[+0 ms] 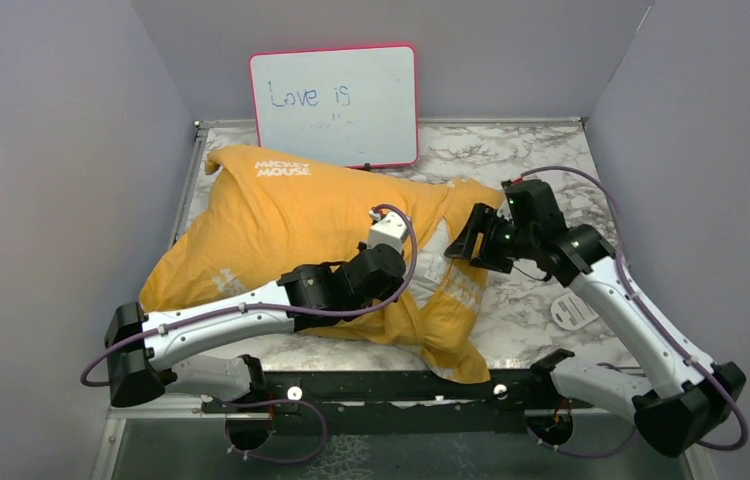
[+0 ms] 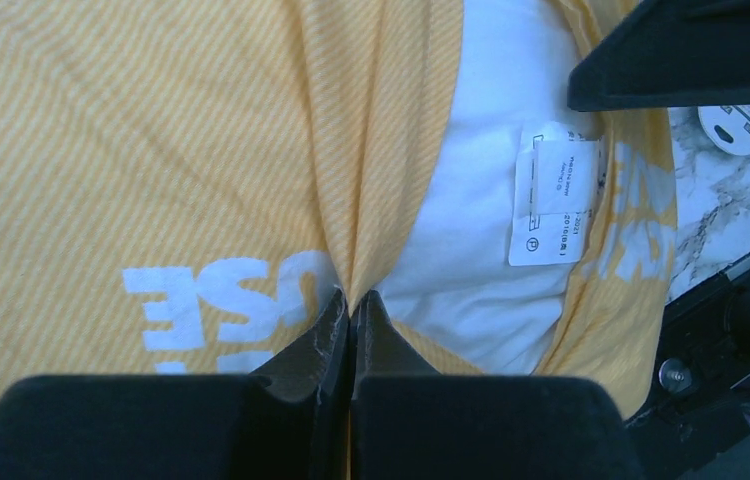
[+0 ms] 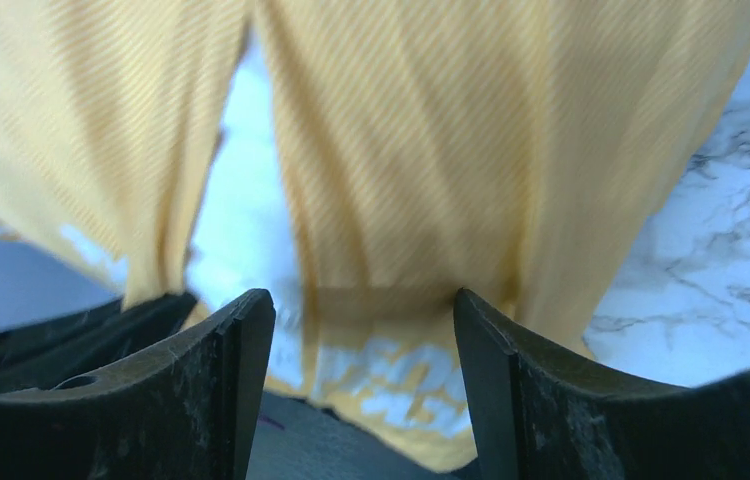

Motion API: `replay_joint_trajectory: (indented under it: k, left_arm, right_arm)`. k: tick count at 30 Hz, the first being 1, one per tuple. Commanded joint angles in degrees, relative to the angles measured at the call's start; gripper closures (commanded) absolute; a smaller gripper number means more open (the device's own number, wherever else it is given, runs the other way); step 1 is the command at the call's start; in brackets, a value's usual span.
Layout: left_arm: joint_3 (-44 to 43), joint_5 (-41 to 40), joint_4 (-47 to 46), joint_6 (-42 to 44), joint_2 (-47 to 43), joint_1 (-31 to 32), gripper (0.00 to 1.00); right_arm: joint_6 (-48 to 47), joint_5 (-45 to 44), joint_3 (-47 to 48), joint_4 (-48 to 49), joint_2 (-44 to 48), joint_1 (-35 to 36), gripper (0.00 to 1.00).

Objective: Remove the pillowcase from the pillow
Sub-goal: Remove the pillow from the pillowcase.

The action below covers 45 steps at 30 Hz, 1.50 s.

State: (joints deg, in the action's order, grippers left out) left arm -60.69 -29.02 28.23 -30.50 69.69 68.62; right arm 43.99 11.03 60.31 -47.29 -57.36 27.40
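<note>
The yellow-orange pillowcase (image 1: pixel 281 225) with white "Mickey Mouse" lettering covers the pillow on the left half of the table. At its open end the white pillow (image 2: pixel 486 230) shows, with a small white tag (image 2: pixel 551 195). My left gripper (image 1: pixel 417 272) (image 2: pixel 351 298) is shut on a pinched fold of the pillowcase (image 2: pixel 201 150) at the edge of that opening. My right gripper (image 1: pixel 461 240) (image 3: pixel 359 310) stands open just right of the opening. A band of pillowcase (image 3: pixel 391 170) hangs right at its fingertips, and a strip of pillow (image 3: pixel 236 200) shows to the left of that band.
A pink-framed whiteboard (image 1: pixel 334 105) leans on the back wall. A small white slotted disc (image 1: pixel 573 312) (image 2: pixel 741 120) lies on the marble table (image 1: pixel 551 170) by the right arm. Grey walls close in the left, back and right sides. A black rail (image 1: pixel 401 385) runs along the near edge.
</note>
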Motion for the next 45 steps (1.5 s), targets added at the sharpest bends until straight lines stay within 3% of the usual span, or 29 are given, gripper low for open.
replay_joint_trajectory:
  k: [1, 3, 5, 6, 9, 12, 17, 20, 24, 27, 30, 36, 39, 44, 45]
  left_arm:
    - [2.3, 1.7, -1.6, -1.9, -1.9, -0.6, 1.00]
    - [2.8, 1.6, -1.4, -2.4, -2.1, -0.7, 1.00]
    - [3.6, 0.2, -0.5, -3.5, -2.7, -1.0, 1.00]
    - [3.8, -1.2, 0.7, -4.3, -3.0, -1.4, 1.00]
    - [4.1, -3.3, 5.1, -5.9, -4.2, -5.2, 1.00]
    - [5.2, -1.8, 8.8, -6.1, -7.4, -12.5, 1.00]
    - [7.6, -1.4, 13.2, -3.3, -16.1, -24.6, 1.00]
    - [8.1, 2.3, 12.7, -2.0, -19.1, -27.8, 1.00]
    - [9.3, 18.2, 5.5, 3.6, -19.0, -27.8, 0.98]
    - [6.4, 27.1, 0.9, 4.8, -15.8, -27.8, 0.46]
    - [0.9, 31.0, -2.2, 6.3, -11.6, -27.7, 0.19]
    - [-14.1, 34.1, -2.9, 13.3, 2.2, -24.8, 0.02]
    - [-21.8, 33.0, 0.9, 18.1, 12.0, -22.0, 0.01]
    - [-30.2, 23.7, 11.7, 20.1, 26.0, -19.8, 0.02]
    - [-30.2, 22.3, 12.7, 19.9, 27.6, -19.5, 0.06]
  right_arm:
    - [-6.6, -6.7, 1.1, -0.3, -6.5, 0.0, 0.37]
    - [-6.5, -10.5, 1.2, -1.2, -7.8, 0.0, 0.52]
    - [-6.1, -19.4, 1.3, -2.8, -7.5, 0.1, 0.90]
    - [-4.8, -24.6, 1.5, -4.5, -6.9, 0.0, 0.98]
    - [-3.2, -38.2, 0.1, -6.8, -3.5, -0.2, 0.99]
    - [-4.0, -40.9, -2.0, -6.4, -1.6, -4.0, 0.99]
    - [-5.5, -24.5, -11.8, 2.9, -2.4, -15.1, 0.99]
    - [-4.3, -14.2, -18.9, 9.6, -5.6, -17.0, 0.99]
    - [-7.4, 1.2, -22.3, 16.4, -5.6, -16.9, 0.99]
    - [-10.2, 2.0, -22.1, 17.5, 0.0, -16.9, 0.99]
    - [-15.1, 4.3, -19.1, 17.1, 2.4, -16.9, 0.99]
    - [-20.9, 15.4, -16.6, 15.7, 1.1, -16.9, 0.99]
    - [-21.6, 18.1, -16.6, 15.8, 2.3, -16.9, 0.99]
    - [-22.5, 10.8, -13.3, 11.7, 3.1, -16.9, 0.98]
    - [-22.6, 7.7, -12.3, 10.2, 3.0, -16.9, 0.98]
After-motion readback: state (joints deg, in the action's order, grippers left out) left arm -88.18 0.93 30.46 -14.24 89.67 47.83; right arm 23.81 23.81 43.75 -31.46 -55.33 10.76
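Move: The right hem of the pillowcase opening lies just under the right hand's open fingers, about 2 cm ahead, 1 cm to the right and 4 cm below. The left hem is already pinched in the left hand; the opening's far end, where that hand goes later, is some 11 cm ahead of it, 6 cm to the right. White pillow shows between the hems, roughly 5 cm right of the left hand, level with it and 3 cm lower. The pillowcase's right hem is pinched as the right hand dips about 4 cm and shuts, then drawn right and down and eased partway back left and up, still held. The left hand, keeping its hem, pulls left some 11 cm and forward, opens, then swings back right and forward, rising and dipping wide open over the far end of the opening. ##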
